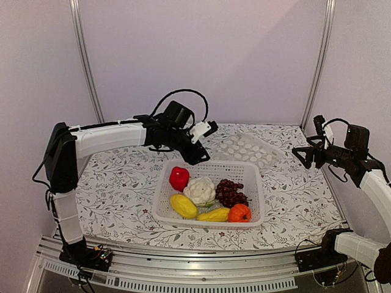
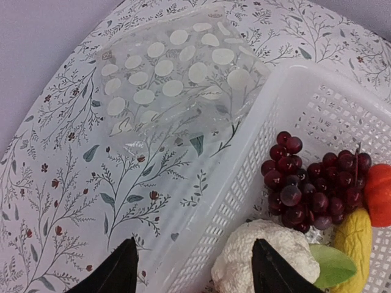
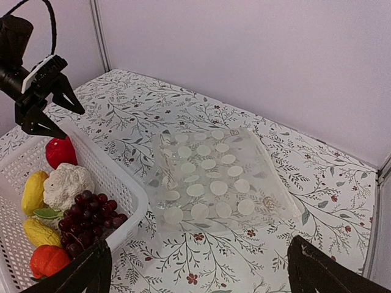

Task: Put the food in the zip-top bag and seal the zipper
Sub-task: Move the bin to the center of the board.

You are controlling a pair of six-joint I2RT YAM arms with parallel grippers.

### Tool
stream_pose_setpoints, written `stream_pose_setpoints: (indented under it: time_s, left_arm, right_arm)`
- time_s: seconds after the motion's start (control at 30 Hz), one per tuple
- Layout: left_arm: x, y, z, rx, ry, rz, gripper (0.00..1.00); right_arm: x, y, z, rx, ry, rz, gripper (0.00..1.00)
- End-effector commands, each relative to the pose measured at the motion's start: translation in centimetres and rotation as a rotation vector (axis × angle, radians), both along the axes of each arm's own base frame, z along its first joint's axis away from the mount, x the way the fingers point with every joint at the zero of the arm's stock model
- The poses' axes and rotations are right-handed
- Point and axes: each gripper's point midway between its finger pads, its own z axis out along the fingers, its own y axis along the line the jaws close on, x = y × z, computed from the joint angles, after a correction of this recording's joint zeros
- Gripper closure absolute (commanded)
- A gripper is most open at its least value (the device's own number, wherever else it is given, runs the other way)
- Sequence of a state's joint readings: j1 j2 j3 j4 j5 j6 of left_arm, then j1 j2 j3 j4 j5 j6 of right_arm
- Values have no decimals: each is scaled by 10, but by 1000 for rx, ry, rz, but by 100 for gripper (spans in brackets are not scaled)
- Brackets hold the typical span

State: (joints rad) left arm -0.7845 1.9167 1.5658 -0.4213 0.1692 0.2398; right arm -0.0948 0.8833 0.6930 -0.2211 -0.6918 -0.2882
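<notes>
The food lies in a white perforated basket (image 1: pixel 164 198): red pepper (image 1: pixel 179 177), cauliflower (image 1: pixel 200 190), grape bunch (image 1: pixel 231 192), two yellow pieces (image 1: pixel 183 206) (image 1: pixel 213 214) and an orange pumpkin (image 1: pixel 239 213). The spotted zip-top bag (image 1: pixel 247 149) lies flat on the table behind the basket, empty. I cannot pick out its zipper. My left gripper (image 1: pixel 194 152) hovers open over the basket's far left rim, one finger above the cauliflower (image 2: pixel 263 259), the other outside the wall. My right gripper (image 1: pixel 305 155) hangs open in the air to the right of the bag (image 3: pixel 211 177), holding nothing.
A floral cloth (image 1: pixel 116 195) covers the table. Plain walls and metal posts (image 1: pixel 85 61) close in the back and sides. The basket rim (image 2: pixel 244 177) stands close to the bag's near edge (image 2: pixel 159 137).
</notes>
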Motion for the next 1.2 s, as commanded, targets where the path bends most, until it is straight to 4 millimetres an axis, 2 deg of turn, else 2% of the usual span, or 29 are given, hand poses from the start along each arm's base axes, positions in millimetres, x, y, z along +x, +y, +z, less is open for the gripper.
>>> stream_pose_setpoints:
  time_s: [0.0, 0.13, 0.27, 0.37, 0.47, 0.6, 0.7, 0.77, 0.83, 0.97, 1.07, 1.17]
  left_arm:
    - [12, -13, -30, 100, 11, -65, 42]
    - [2, -25, -52, 116, 67, -160, 51]
    - [-1, -24, -66, 134, 91, -179, 62]
    - [0, -20, -70, 157, 99, -163, 75]
    - [-6, -10, -64, 173, 104, -142, 81]
    - [-31, 18, -52, 189, 117, -117, 88]
    - [-55, 46, -53, 202, 137, -90, 92]
    - [-75, 69, -61, 220, 176, -59, 96]
    - [-85, 89, -62, 222, 205, 4, 99]
    - [-78, 127, -59, 169, 261, 221, 100]
    - [-59, 154, -50, 80, 277, 413, 100]
    - [-39, 171, -44, 5, 274, 551, 100]
  right_arm:
    - [-2, 0, -1, -8, -12, 9, 1]
    - [-2, 0, -2, -13, -13, 7, 1]
    - [-1, -1, -2, -19, -16, 8, 1]
    - [1, -1, -3, -20, -10, 6, 1]
    - [2, -2, -5, -22, -3, 5, 1]
    - [2, -3, -6, -32, -5, 1, 1]
    - [2, -3, -5, -37, -11, 0, 1]
    - [2, -3, -5, -35, -9, 2, 1]
    - [3, -2, -5, -33, -6, 5, 1]
    - [9, -5, -11, -28, 26, -14, 1]
    - [15, -8, -14, -22, 50, -31, 1]
    - [21, -10, -19, -21, 76, -41, 1]
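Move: Just under the left hand lies the bin's far rim, about 6 cm down, 1 cm ahead and 2 cm to the right. From this hand the red pepper sits some 6 cm left and 6 cm back, the cauliflower 11 cm back and 1 cm right, the grapes 11 cm back and 12 cm right; the zip-top bag lies flat roughly 12 cm ahead and 18 cm right. From the right hand the gripped stretch of rim is about 33 cm left, 8 cm ahead and 15 cm lower. Sinking about 6 cm while its fingers close, the left hand pinches the bin's far rim, then drags the bin by it back towards the robot and mainly left, some 17 cm left at nearly level height, the wrist swinging roughly 25 degrees counter-clockwise. Near the end the open right hand starts down a couple of centimetres. ##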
